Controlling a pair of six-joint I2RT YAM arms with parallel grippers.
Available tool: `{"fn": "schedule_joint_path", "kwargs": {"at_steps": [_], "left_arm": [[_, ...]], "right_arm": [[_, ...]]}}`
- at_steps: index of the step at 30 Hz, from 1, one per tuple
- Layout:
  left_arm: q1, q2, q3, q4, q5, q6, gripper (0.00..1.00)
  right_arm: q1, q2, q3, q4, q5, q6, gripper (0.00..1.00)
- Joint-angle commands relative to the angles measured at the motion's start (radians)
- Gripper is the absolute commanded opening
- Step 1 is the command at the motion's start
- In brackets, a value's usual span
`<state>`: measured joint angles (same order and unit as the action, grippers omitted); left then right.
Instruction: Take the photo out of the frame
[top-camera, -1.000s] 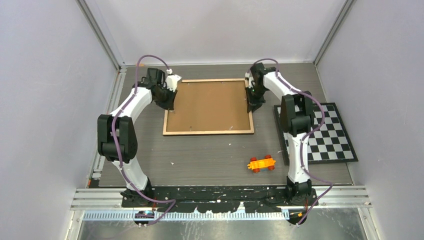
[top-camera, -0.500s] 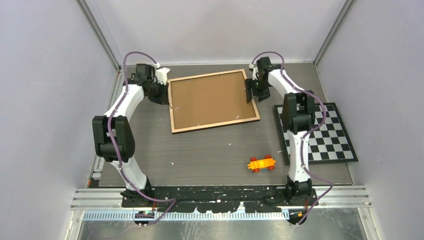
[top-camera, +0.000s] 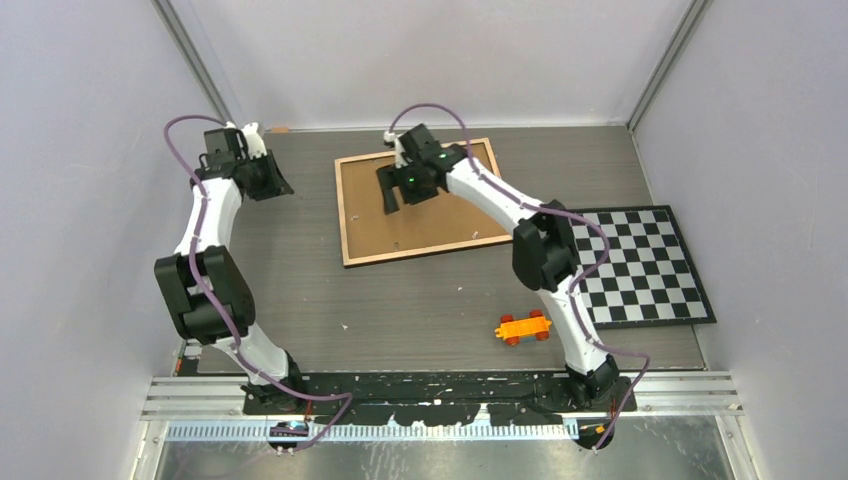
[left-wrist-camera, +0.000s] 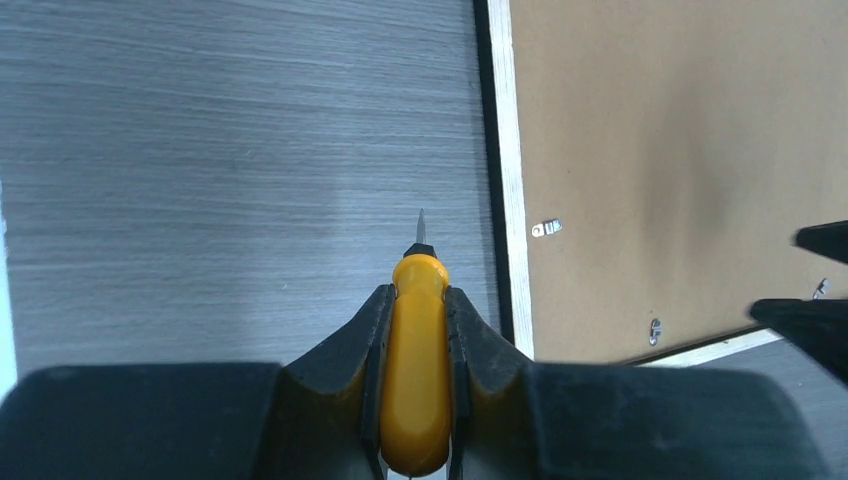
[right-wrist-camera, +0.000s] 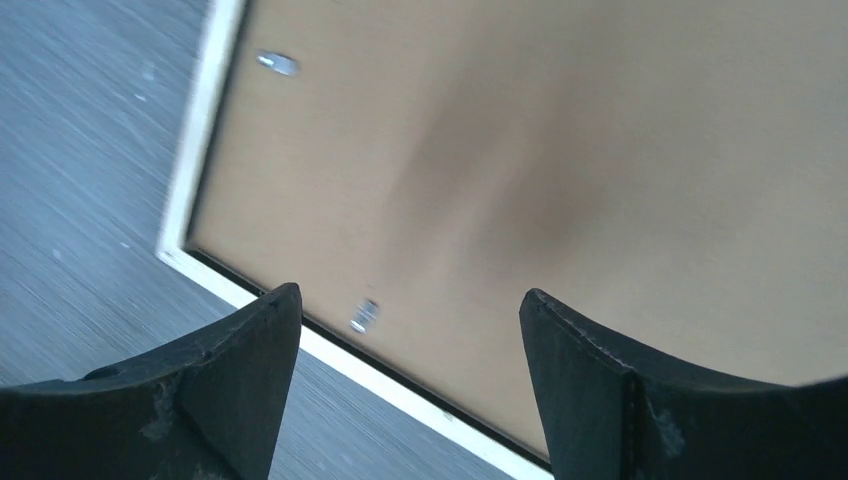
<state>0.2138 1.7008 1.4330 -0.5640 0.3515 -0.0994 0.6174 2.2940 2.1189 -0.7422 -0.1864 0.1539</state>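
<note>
The frame (top-camera: 450, 215) lies face down at the back of the table, brown backing board up inside a light wooden rim. The photo is hidden under that board. My left gripper (top-camera: 270, 183) hovers left of the frame, apart from it, shut on a yellow-handled screwdriver (left-wrist-camera: 418, 350) whose thin tip points at the table beside the rim (left-wrist-camera: 505, 150). My right gripper (top-camera: 392, 198) hangs open over the board's left half (right-wrist-camera: 560, 130), nothing between its fingers (right-wrist-camera: 250, 340). Small metal tabs (left-wrist-camera: 545, 228) (right-wrist-camera: 365, 314) sit along the board's edges.
A black-and-white checkerboard mat (top-camera: 640, 265) lies at the right. An orange toy car (top-camera: 524, 326) stands on the table to the left of its front left corner. Grey walls close in the left, right and back sides.
My right gripper let go of the frame's right edge, opened and swung left over the board. My left gripper pulled away to the far left. The frame turned slightly and now lies askew.
</note>
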Motion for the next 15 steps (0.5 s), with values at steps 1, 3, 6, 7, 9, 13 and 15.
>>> {"fn": "schedule_joint_path", "kwargs": {"at_steps": [1, 3, 6, 7, 9, 13, 15], "left_arm": [[0.023, -0.117, -0.076, 0.048, 0.004, -0.04, 0.0], [0.038, -0.159, -0.112, 0.05, 0.002, -0.036, 0.0], [0.061, -0.209, -0.157, 0.052, -0.012, -0.025, 0.0], [0.069, -0.223, -0.167, 0.054, -0.014, -0.025, 0.0], [0.085, -0.242, -0.176, 0.052, -0.013, -0.023, 0.0], [0.11, -0.255, -0.181, 0.047, 0.001, -0.017, 0.0], [0.114, -0.252, -0.181, 0.05, 0.013, -0.016, 0.0]], "right_arm": [[0.082, 0.081, 0.12, 0.083, 0.034, 0.114, 0.84], [0.125, 0.115, 0.161, 0.105, 0.084, 0.143, 0.85], [0.178, 0.156, 0.187, 0.156, 0.114, 0.162, 0.85], [0.192, 0.168, 0.19, 0.175, 0.128, 0.168, 0.85], [0.22, 0.194, 0.203, 0.203, 0.166, 0.173, 0.84], [0.272, 0.246, 0.253, 0.233, 0.266, 0.161, 0.81], [0.293, 0.26, 0.254, 0.267, 0.278, 0.156, 0.79]]}}
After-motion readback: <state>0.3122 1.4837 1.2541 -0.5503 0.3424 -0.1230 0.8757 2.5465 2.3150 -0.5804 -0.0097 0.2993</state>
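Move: The right hand is open above the backing board. The left rail of the frame, a little out from its near corner, lies about 14 cm to its left, 4 cm back and 9 cm below. The metal clip inside that rail sits some 12 cm left and level fore and aft, the near-left corner 14 cm left and 13 cm back. From the left hand, holding the screwdriver, that stretch of rail is roughly 10 cm right, 4 cm back and 15 cm down. No touch on the frame is visible yet: the right hand sweeps about 14 cm left across the backing board towards the near end of the left rail, drawing back some 4 cm and sinking about 5 cm, mostly in the later part, with its fingers still wide open. The left hand keeps its grip on the screwdriver and backs off towards its base, easing left and slightly up, away from the frame. ##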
